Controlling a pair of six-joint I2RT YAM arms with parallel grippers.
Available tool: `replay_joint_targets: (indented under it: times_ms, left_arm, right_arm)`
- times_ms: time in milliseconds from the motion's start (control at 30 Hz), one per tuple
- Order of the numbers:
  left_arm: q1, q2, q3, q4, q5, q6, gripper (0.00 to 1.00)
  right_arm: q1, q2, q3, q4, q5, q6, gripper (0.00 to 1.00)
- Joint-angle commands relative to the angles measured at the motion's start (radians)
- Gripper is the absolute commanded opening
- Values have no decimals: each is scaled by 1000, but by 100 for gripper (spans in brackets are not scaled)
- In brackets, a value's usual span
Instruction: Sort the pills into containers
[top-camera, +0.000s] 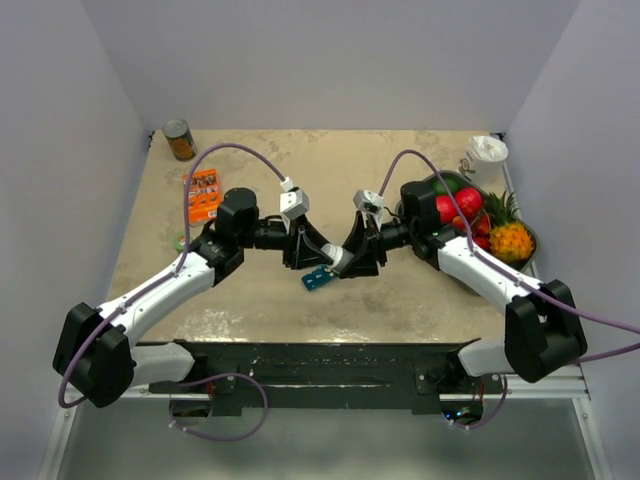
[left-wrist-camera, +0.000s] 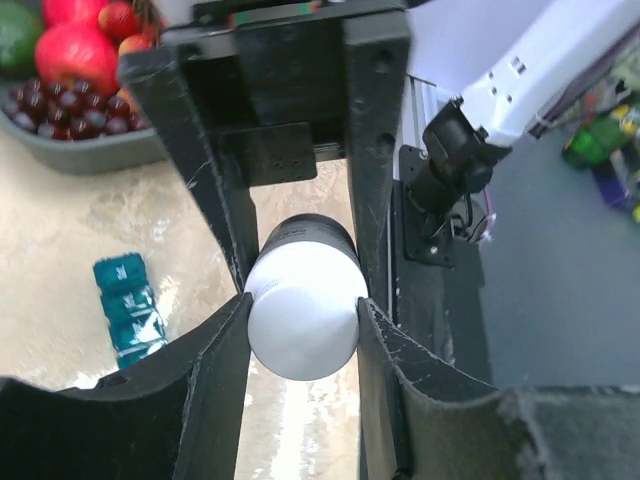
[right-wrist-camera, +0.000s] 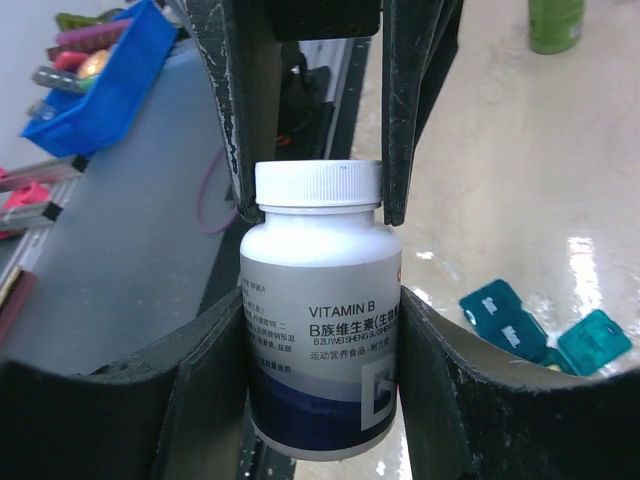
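A white vitamin bottle (right-wrist-camera: 320, 300) with a dark blue band hangs in the air between both arms. My right gripper (right-wrist-camera: 320, 335) is shut on its body. My left gripper (left-wrist-camera: 303, 312) is opening around its white cap (left-wrist-camera: 303, 325), whose rim also shows in the right wrist view (right-wrist-camera: 318, 185). From above, the left gripper (top-camera: 303, 247) and the right gripper (top-camera: 358, 250) meet over the table's middle, with the bottle showing between them. The containers (top-camera: 318, 278), a teal strip, lie on the table just below them (right-wrist-camera: 505, 318) (left-wrist-camera: 130, 310), one lid flipped open. A few pale yellow pills are in view.
A grey fruit tray (top-camera: 533, 240) stands at the right, with a white cup (top-camera: 487, 152) behind it. A can (top-camera: 180, 140) sits at the back left, an orange packet (top-camera: 204, 193) in front of it, and a small green ring (top-camera: 180, 241) by the left arm.
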Motion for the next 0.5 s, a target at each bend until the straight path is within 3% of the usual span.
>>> replay_joint_targets:
  times_ms: [0,100,167,200,300,467]
  left_arm:
    - [-40,9,6,29,123,211,50]
    - [-23,-47,-53,188,-33,83,64]
    - [3,-108,-95,334,-73,-43,93]
    - [12,-127,-125,371,-119,-91,99]
    - [49,-188,-162,474,-138,-264,99]
    - [73,-257,-163,350,-230,-469,99]
  right_arm:
    - [21,6,35,270,-96,143,0]
    - [19,2,41,231,-85,105,0]
    - [21,1,55,166,-65,51,0]
    - [19,2,60,152,-60,22,0]
    - [19,2,63,138,-44,5,0]
    - [21,-10,96,-9,22,-128,0]
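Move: The left fingers, pointing right, are already shut on the bottle's white cap, so the cap sits at the left hand point. The bottle body runs on about 5 cm to its right, level fore-and-aft and some 3 cm lower. The blue-green pill box lies about 6 cm ahead, 3 cm right and roughly 20 cm below. From the right hand, which grips the bottle body, the cap is some 5 cm left and 3 cm up. The left fingers let go of the cap, spreading from half open to fully wide almost on the spot; then the left hand climbs about 5.5 cm and backs off some 3 cm to the left, its fingertips tipping up and the hand turning counter-clockwise, each 10 to 15 degrees. The right hand keeps its grip on the bottle, drifting up about 1.5 cm and 1 cm left. ##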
